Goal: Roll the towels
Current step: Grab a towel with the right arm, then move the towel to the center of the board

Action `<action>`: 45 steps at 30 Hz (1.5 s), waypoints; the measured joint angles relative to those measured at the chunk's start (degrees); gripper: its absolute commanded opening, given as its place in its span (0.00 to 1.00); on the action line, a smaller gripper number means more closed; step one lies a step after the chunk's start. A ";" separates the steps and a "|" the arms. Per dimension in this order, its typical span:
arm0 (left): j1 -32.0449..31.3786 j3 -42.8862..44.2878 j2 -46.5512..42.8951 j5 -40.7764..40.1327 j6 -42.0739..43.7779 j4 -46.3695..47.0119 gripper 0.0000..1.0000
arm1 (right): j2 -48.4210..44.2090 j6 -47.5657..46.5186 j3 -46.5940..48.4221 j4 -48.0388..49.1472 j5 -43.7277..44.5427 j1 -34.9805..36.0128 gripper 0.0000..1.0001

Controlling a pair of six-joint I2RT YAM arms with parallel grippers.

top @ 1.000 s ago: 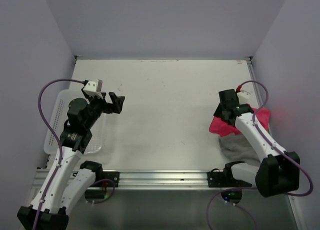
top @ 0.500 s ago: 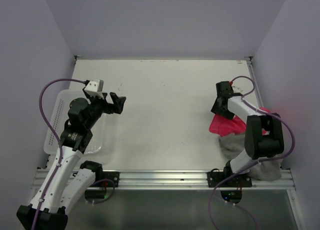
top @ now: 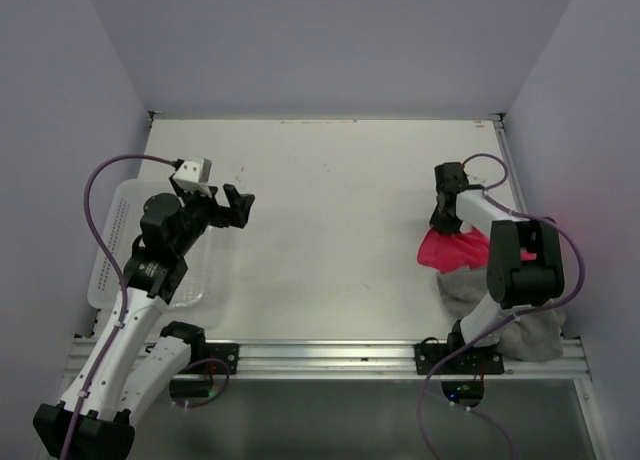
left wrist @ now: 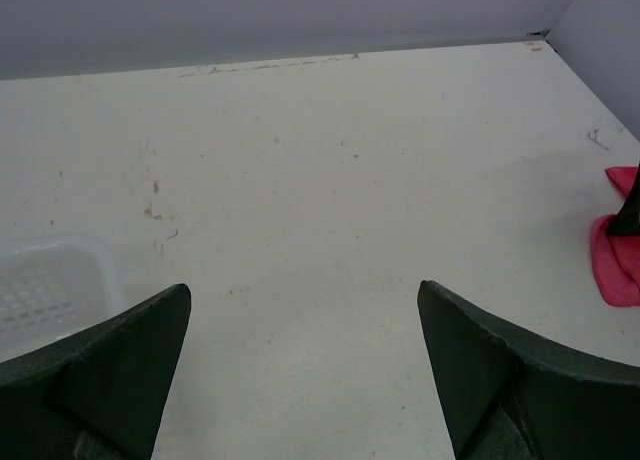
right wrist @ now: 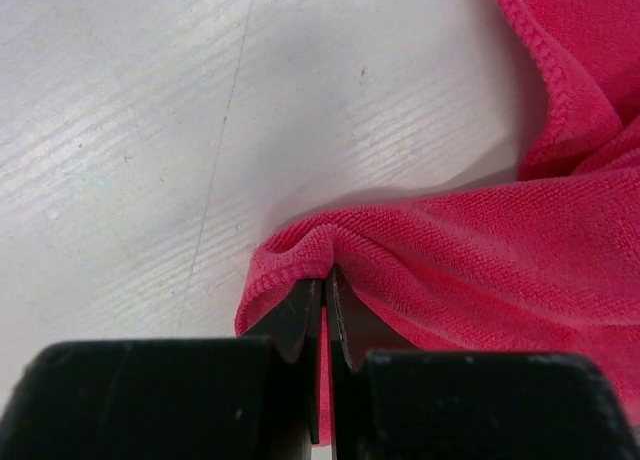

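Observation:
The pink-red towel (top: 452, 251) lies crumpled at the right of the table, partly over the grey-taupe towel (top: 470, 292), which reaches toward the near right corner. My right gripper (top: 441, 221) is down at the pink towel's far left edge. In the right wrist view its jaws (right wrist: 324, 280) are shut on a pinched fold of the pink towel (right wrist: 500, 270). My left gripper (top: 238, 208) hovers over the left half of the table, open and holding nothing (left wrist: 305, 300). The pink towel (left wrist: 615, 265) shows at the right edge of the left wrist view.
A white perforated basket (top: 113, 252) sits at the left edge under my left arm; its corner (left wrist: 40, 290) shows in the left wrist view. Walls close in the table on three sides. The right arm's purple cable loops over the towels.
My right gripper has dropped to the pink towel's edge and closed on it, and the arm has folded over the towels. The left arm has hardly moved.

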 measured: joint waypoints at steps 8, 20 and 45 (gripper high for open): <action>0.00 -0.02 0.48 0.46 0.02 0.04 1.00 | -12.15 -1.07 8.35 -7.19 1.36 0.00 0.00; 0.00 -0.11 -0.04 1.01 0.07 0.07 1.00 | -25.00 -5.25 24.79 -6.69 -6.88 -0.09 0.00; 0.00 -0.17 -0.76 1.07 0.07 0.09 1.00 | -12.39 -1.90 38.53 5.05 -36.33 18.60 0.00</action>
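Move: The open middle of the table, where the red towel is being taken, lies about 33 cm to the right hand's left and 3 cm ahead, 2 cm below. The red towel, its corner already pinched, has its middle about 10 cm to that hand's right and 5 cm back; the grey towel lies some 22 cm back and 16 cm right. From the left hand the table's middle is about 22 cm right, 8 cm ahead and 26 cm below. The red towel's pinched corner is hoisted steeply, some 30 cm almost straight up, by the right hand, then carried about 25 cm left over the open table with a further, smaller rise. The shut fingers keep their grip while they tip up from steeply down to nearly level, then swing counter-clockwise to point forward and left. ##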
